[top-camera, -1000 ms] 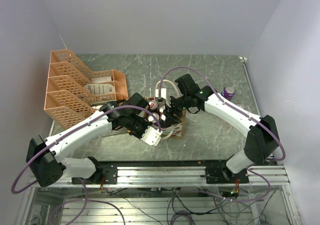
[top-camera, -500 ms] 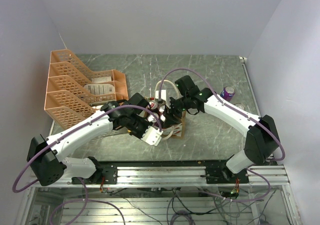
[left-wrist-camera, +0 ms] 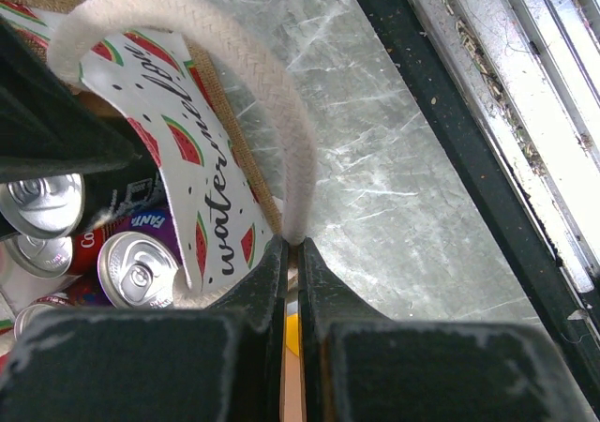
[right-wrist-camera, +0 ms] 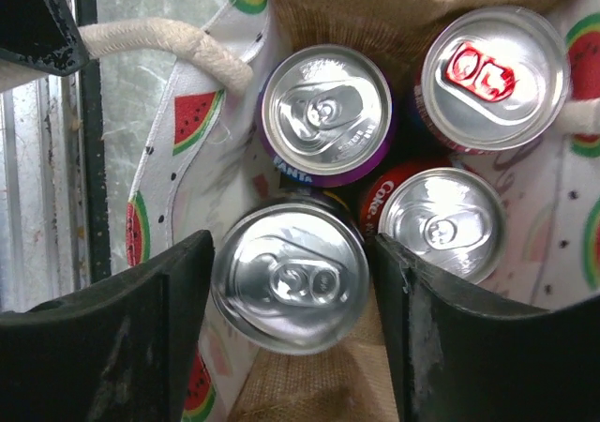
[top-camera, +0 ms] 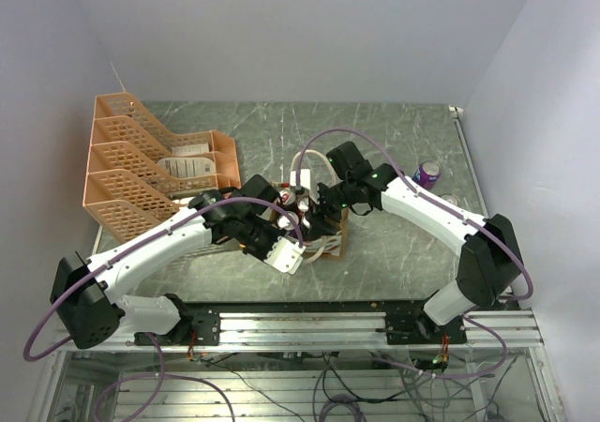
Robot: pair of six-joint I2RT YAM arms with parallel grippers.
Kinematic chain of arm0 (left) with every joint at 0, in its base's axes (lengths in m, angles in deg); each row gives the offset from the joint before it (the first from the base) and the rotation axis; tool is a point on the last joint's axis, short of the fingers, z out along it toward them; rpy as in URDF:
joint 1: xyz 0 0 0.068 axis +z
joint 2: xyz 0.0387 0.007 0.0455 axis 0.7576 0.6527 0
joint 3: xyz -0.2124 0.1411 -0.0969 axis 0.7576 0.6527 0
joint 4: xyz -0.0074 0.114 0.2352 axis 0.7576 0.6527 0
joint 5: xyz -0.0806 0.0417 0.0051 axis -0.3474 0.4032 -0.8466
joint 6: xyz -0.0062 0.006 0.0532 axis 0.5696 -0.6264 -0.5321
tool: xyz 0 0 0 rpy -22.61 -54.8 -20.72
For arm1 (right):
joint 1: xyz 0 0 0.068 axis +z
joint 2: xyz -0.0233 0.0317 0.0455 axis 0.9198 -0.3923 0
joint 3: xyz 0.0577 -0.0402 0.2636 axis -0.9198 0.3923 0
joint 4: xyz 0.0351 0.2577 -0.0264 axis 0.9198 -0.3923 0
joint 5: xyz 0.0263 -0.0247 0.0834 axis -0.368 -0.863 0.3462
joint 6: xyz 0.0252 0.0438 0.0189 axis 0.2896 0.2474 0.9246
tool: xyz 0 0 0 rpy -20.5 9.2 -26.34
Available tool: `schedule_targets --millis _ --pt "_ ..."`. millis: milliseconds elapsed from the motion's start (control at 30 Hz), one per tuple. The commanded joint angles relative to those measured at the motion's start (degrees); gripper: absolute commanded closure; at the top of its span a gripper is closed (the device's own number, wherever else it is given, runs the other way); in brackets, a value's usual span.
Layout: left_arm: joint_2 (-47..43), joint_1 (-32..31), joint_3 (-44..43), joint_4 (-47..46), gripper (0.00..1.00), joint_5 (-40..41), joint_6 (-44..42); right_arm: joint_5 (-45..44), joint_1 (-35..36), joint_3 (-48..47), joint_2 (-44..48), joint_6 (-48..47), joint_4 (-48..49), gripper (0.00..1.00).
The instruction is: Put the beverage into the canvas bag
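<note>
The canvas bag stands at the table's middle, its watermelon panel and burlap wall in the wrist views. My left gripper is shut on the bag's white rope handle, holding the mouth apart. Inside stand several cans. A silver-topped beverage can sits upright in the bag between the fingers of my right gripper, which stands open, a thin dark gap showing at the right finger. Beside it are a purple Fanta can, a Coke can and a red-tabbed can.
An orange mesh tray rack fills the back left of the table. A purple can stands alone at the right, near the table's edge. A metal rail runs along the near edge by the arm bases.
My right gripper's fingers have eased apart from the silver-topped can. Both arms have stayed almost where they were, and the left grip on the handle is the same.
</note>
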Motion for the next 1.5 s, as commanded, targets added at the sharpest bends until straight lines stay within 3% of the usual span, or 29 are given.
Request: schedule_targets --millis 0,167,767,1300,1467 --pt "-0.8 -0.5 0.4 -1.4 0.93 -1.5 -0.1 -1.6 0.5 -0.4 -1.6 -0.5 -3.3 0.29" --pt "-0.9 -0.6 0.7 -1.5 0.93 -1.5 -0.1 -1.4 0.5 -0.9 -1.4 0.0 -3.7 0.18" --pt "-0.9 -0.5 1.4 -2.1 0.93 -1.0 -0.1 -0.1 0.4 -4.1 2.1 1.1 -4.8 0.1" --pt "-0.6 -0.6 1.3 -2.4 0.93 -1.2 -0.1 -3.0 -1.4 -7.3 8.4 3.1 -3.7 0.14" --pt "-0.8 -0.5 0.9 -2.4 0.93 -1.9 0.0 -1.0 -8.7 -3.7 15.3 5.1 -1.8 0.14"
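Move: The black can is already inside the canvas bag, between the right fingers, its middle some 4 cm straight below that hand. The purple can stands roughly 7 cm to the left of it and 1 cm farther out; the red Coke can is about 6 cm beyond it and 2 cm left, and the white-red can 8 cm beyond and 8 cm left. From the left hand, shut on the near handle, the black can is about 8 cm ahead, 10 cm right and 4 cm lower. The black can is let go in the near right part of the bag: the right fingers spread wide while that hand dips barely 1 cm, pauses, then rises about 8 cm up out of the bag, speeding up and drifting slightly right at the end with a tilt of some 10 degrees. The left hand stays still, keeping its pinch on the near handle. ##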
